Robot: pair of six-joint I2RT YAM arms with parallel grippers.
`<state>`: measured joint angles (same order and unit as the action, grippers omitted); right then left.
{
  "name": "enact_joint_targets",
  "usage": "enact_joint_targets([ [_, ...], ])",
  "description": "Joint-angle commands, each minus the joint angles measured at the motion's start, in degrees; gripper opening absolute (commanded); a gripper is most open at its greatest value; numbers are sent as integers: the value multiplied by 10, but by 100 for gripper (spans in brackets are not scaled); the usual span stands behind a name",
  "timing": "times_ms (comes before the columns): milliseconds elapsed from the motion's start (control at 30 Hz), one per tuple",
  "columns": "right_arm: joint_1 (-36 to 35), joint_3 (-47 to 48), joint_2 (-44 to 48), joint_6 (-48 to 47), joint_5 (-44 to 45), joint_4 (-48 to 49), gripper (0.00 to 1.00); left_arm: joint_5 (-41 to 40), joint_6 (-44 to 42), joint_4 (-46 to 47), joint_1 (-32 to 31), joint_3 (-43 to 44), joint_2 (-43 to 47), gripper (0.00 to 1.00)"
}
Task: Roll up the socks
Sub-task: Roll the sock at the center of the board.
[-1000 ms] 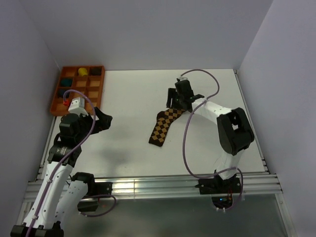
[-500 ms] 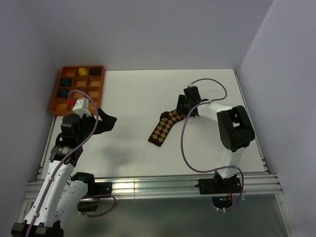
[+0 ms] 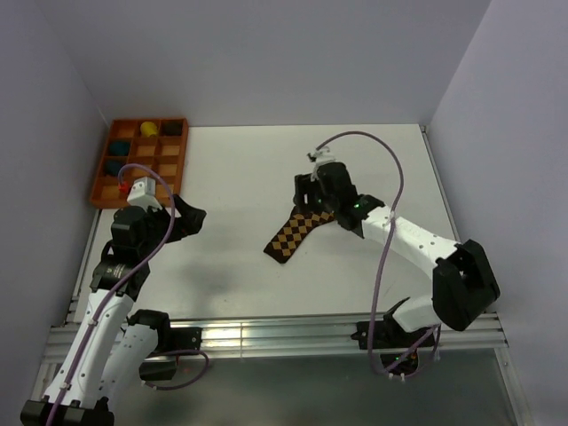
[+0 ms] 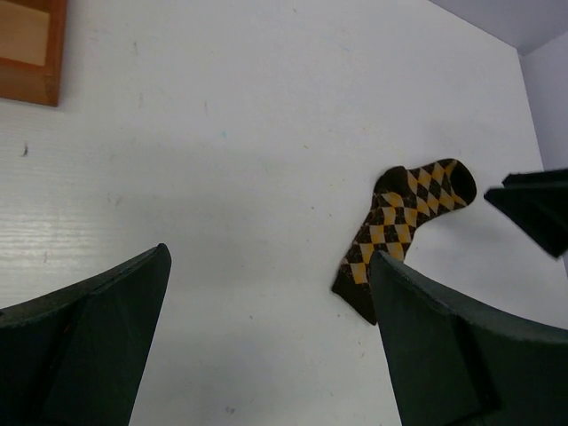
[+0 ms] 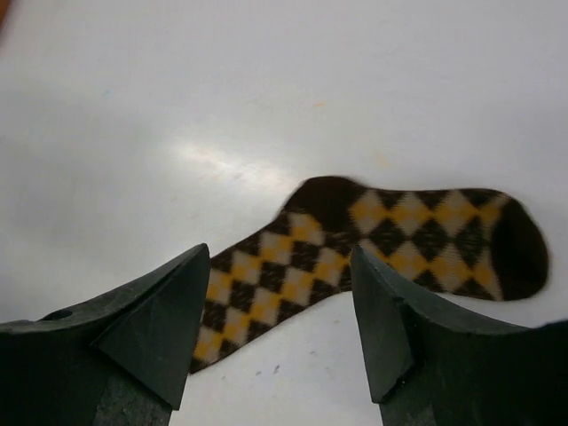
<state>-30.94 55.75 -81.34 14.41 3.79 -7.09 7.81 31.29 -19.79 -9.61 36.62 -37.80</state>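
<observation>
The socks (image 3: 293, 232) show as one flat argyle shape of dark brown and tan, lying slantwise mid-table; I cannot tell whether two lie stacked. My right gripper (image 3: 304, 193) hovers open just above their upper, far end. In the right wrist view the socks (image 5: 373, 238) stretch across under the open right gripper (image 5: 280, 259), with nothing between its fingers. My left gripper (image 3: 192, 217) stands wide open well to the left, holding nothing. From the left wrist the socks (image 4: 404, 232) lie ahead of the left gripper (image 4: 266, 346), toward its right finger.
An orange compartment tray (image 3: 94, 190) sits at the far left corner with teal balls and a yellow ball (image 3: 148, 129) in it; its corner (image 4: 31, 53) shows in the left wrist view. Grey walls close in on both sides and the back.
My right arm has swung, raising its gripper higher above the socks' upper end. The socks lie a little flatter. The left arm has barely moved.
</observation>
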Motion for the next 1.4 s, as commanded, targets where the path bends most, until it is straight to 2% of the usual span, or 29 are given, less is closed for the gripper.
enact_joint_targets([
  [0,-77,-39,13,-83,21,15,70,-53,16,2,-2,-8,13,99],
  [133,-132,-70,10,-112,13,21,63,-71,9,-7,-2,-5,14,99],
  [467,-225,-66,-32,-154,19,15,62,-58,4,-2,-1,-6,12,100],
  [533,-236,-63,-46,-158,30,17,57,-61,5,-6,-1,-4,12,99],
  [600,-242,-58,-56,-160,38,15,54,-57,5,-4,-1,-6,11,100],
  [1067,-268,-45,-89,-170,45,12,53,-48,6,1,-1,-8,7,99],
  [1200,-270,-46,-107,-167,70,13,52,-45,6,2,-1,-8,7,99],
  [1367,-269,-58,-105,-163,94,16,46,-46,6,-1,-1,-8,8,99],
])
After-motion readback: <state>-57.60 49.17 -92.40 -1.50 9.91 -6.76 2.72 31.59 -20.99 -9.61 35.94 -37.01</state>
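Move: The sock's cuff end lies behind and to the left of the right hand, about 9 cm back, 8 cm left and 14 cm below. The heel is some 3 cm ahead and 3 cm left of that hand, the toe about 5 cm ahead and 8 cm to its right, both also on the board. From the left hand, the cuff is roughly level fore-and-aft, some 17 cm to the right and 19 cm below. The sock's cuff is what the right hand comes down to: it swings back and left off the heel, sinking as it goes, then lowers almost straight to just over the cuff's rear edge, some 13 cm back, 9 cm left and 12 cm down in all. The wrist turns about 30 degrees counter-clockwise and points more steeply down, while the still-open fingers narrow to about half; a touch can't be made out. ##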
